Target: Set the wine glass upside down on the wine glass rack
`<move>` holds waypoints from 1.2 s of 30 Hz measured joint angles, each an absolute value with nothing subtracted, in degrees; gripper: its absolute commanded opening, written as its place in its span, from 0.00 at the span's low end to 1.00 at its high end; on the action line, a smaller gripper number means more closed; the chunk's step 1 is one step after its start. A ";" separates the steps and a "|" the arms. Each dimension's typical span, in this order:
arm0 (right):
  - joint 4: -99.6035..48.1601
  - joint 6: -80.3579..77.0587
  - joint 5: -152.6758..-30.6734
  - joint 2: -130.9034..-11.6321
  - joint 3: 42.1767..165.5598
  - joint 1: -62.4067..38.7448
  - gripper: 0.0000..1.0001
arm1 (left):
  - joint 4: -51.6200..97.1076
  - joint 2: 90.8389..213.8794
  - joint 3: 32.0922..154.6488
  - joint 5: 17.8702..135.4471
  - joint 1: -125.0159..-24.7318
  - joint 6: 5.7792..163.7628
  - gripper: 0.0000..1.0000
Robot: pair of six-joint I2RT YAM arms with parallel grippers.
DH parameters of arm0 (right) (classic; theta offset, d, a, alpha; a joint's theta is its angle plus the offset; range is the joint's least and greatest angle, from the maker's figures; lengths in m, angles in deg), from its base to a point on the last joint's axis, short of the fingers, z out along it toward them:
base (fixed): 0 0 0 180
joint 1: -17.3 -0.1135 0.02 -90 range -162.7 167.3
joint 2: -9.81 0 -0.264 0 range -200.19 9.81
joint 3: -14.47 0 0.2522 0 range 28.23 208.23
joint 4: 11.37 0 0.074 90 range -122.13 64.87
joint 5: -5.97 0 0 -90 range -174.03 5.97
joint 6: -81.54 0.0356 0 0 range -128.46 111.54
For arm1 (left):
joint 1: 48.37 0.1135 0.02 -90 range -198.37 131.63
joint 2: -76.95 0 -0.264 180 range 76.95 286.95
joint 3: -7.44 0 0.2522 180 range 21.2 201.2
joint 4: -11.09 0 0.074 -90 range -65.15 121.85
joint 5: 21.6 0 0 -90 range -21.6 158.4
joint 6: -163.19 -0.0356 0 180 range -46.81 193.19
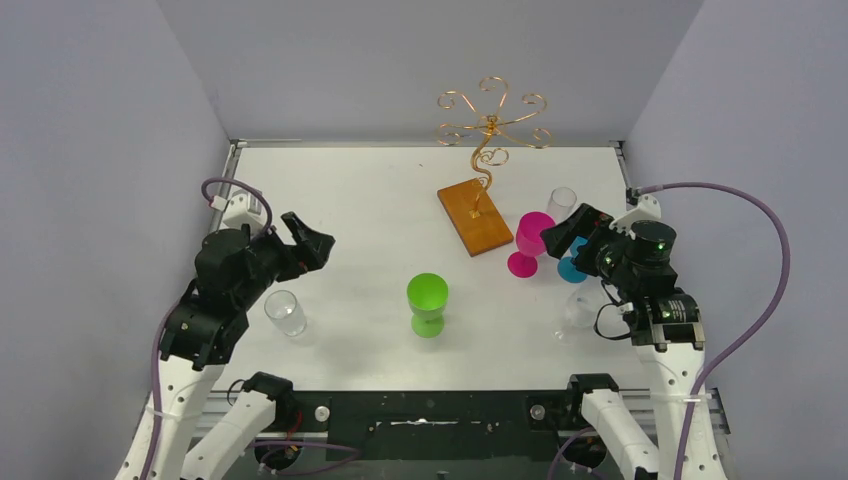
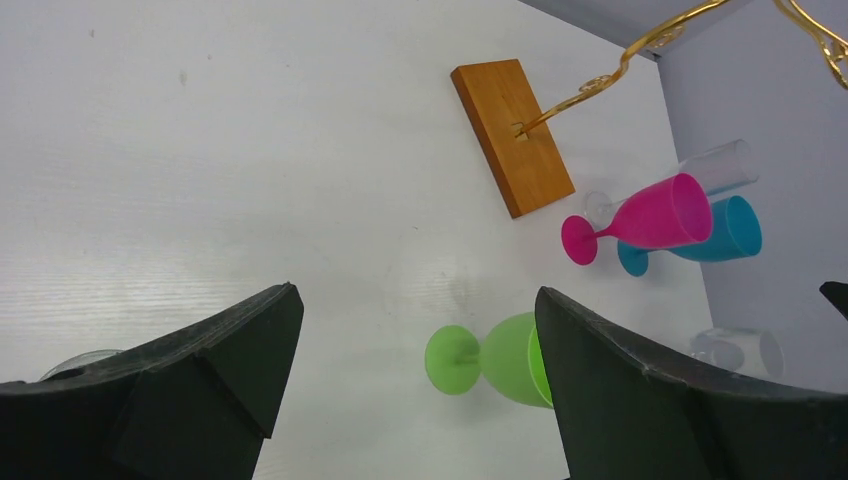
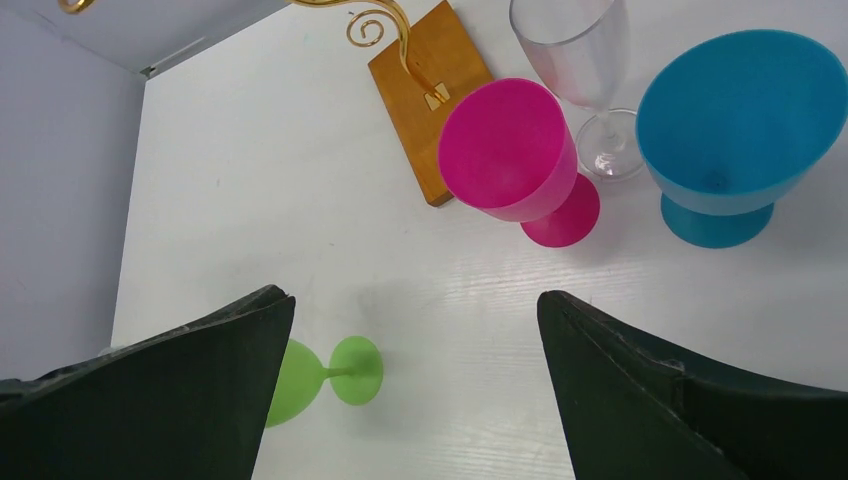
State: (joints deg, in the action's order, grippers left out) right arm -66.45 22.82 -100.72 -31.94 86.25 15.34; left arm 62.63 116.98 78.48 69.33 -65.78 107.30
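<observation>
The wine glass rack is a gold wire stand (image 1: 490, 120) with spiral arms on an orange-brown wooden base (image 1: 474, 216) at the back middle; nothing hangs on it. Upright on the table stand a green glass (image 1: 428, 303), a pink glass (image 1: 530, 243), a blue glass (image 1: 572, 264) and a clear flute (image 1: 561, 203). My left gripper (image 1: 310, 245) is open and empty, left of the green glass (image 2: 490, 358). My right gripper (image 1: 565, 232) is open and empty, above the pink glass (image 3: 510, 150) and the blue glass (image 3: 740, 110), partly hiding the blue one from above.
A clear tumbler (image 1: 285, 312) stands near the left arm. Another clear glass (image 1: 580, 310) stands under the right arm. The rack base shows in both wrist views (image 2: 512, 136) (image 3: 420, 90). Grey walls close in the table at the back and sides.
</observation>
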 measured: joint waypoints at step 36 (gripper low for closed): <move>-68.11 22.39 -99.21 -30.74 85.90 15.34 0.98 | 78.12 129.31 72.07 37.15 -64.28 129.88 0.35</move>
State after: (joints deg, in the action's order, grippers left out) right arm -68.11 22.39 -99.21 -30.74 85.90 15.34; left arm 78.12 129.31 72.07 37.15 -64.28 129.88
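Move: The clear glass I am after stands to my left hand's left, about 12 cm over and some 4 cm back, its middle roughly 22 cm below my fingers. The green wine glass is about 19 cm to my left hand's right and 6 cm back; the rack's wooden base lies farther off, some 18 cm ahead and 31 cm to the right. From my right hand, the clear glass is about 55 cm left and 5 cm back. I bring my empty left hand down and left towards the clear glass, about 13 cm lower and 10 cm across, drifting left first and sinking faster later. As I go I swing it some 40 degrees counter-clockwise and tip the fingers down by about 25, narrowing them to under half open and ending just above the rim. ##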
